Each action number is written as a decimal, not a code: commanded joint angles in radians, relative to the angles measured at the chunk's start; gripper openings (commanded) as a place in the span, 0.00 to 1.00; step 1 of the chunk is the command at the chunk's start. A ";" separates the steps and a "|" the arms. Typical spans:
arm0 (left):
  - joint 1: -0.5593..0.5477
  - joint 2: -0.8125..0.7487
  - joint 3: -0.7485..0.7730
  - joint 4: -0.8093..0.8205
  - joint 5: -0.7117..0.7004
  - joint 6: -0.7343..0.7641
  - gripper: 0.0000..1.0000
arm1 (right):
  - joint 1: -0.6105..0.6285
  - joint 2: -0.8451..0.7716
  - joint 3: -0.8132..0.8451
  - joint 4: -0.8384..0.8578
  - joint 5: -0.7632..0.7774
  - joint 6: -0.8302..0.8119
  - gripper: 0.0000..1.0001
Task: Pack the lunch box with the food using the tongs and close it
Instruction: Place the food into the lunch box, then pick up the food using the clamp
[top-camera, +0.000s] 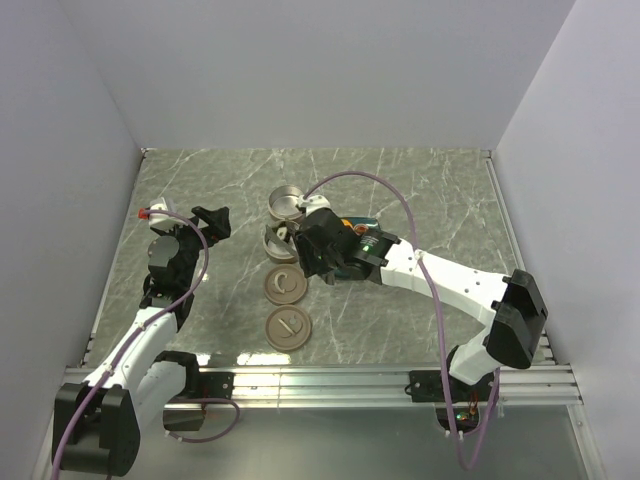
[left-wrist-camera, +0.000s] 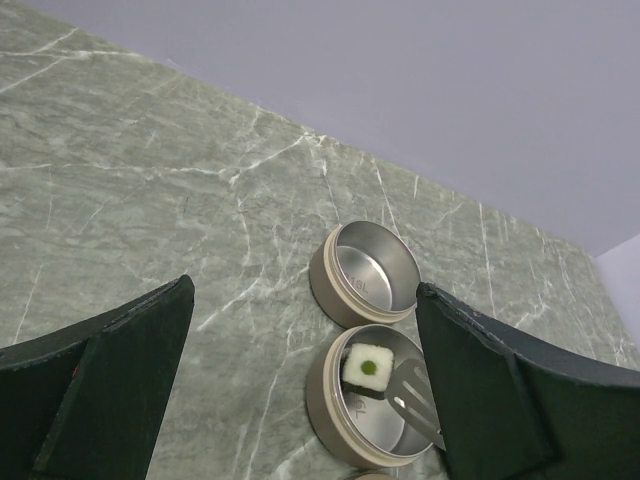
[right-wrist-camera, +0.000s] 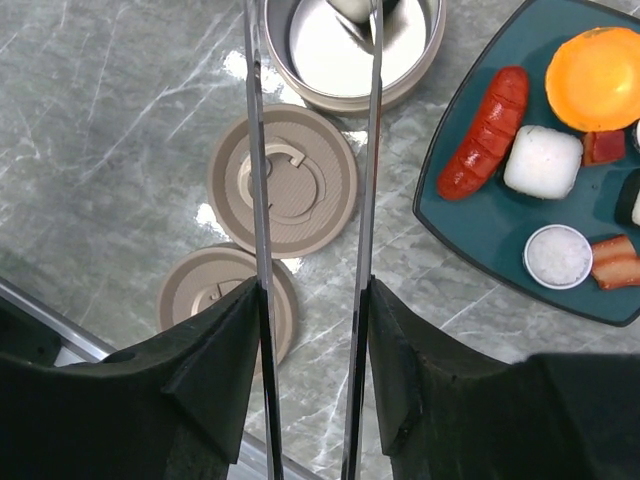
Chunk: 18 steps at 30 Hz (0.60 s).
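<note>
The lunch box is two round metal tins (left-wrist-camera: 365, 272) (left-wrist-camera: 350, 425) with two tan lids (right-wrist-camera: 283, 180) (right-wrist-camera: 215, 300) lying beside them. My right gripper (right-wrist-camera: 312, 300) is half open around the tongs (right-wrist-camera: 255, 150), one finger against each arm. The tongs' arms stand spread, and their tips (left-wrist-camera: 415, 392) reach into the nearer tin beside a white cube with a green dot (left-wrist-camera: 367, 366). The teal plate (right-wrist-camera: 500, 225) carries food: a sausage (right-wrist-camera: 485, 130), an orange ball (right-wrist-camera: 600, 65) and a white cube (right-wrist-camera: 542, 160). My left gripper (left-wrist-camera: 305, 290) hangs open above the table, left of the tins.
Both lids (top-camera: 284, 287) (top-camera: 288, 328) lie between the tins (top-camera: 288, 203) and the table's near rail. The right arm covers most of the plate (top-camera: 352, 268) in the top view. Grey walls close in the table on three sides.
</note>
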 joint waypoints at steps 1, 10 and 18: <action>0.003 -0.005 0.005 0.034 0.012 0.010 1.00 | 0.000 0.000 0.045 0.035 0.032 -0.004 0.52; 0.005 -0.004 0.005 0.034 0.012 0.010 0.99 | 0.000 -0.103 -0.019 -0.006 0.128 0.030 0.52; 0.003 -0.001 0.007 0.035 0.017 0.008 0.99 | 0.002 -0.307 -0.193 -0.103 0.257 0.151 0.52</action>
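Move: Ahead and to the right of the right hand, which holds the open tongs, lies the food plate, about 7 cm farther out, 11 cm right and 13 cm below. The near lunch box, with the sushi piece already in it, is roughly 8 cm ahead and 7 cm left, 12 cm down; the sausage is some 6 cm ahead, 4 cm right, and the upper lid 2 cm back, 6 cm left. From the left hand the plate is about 33 cm right and 1 cm back, 17 cm lower. Pulling the opened tongs clear of the sushi piece, the right hand barely shifts at first, then sweeps about 6.5 cm right and 2 cm up, gathering speed, out of the near lunch box towards the food plate. The wrist turns some 10 degrees clockwise and tips up a little; the fingers keep the tongs held at the same spread. ##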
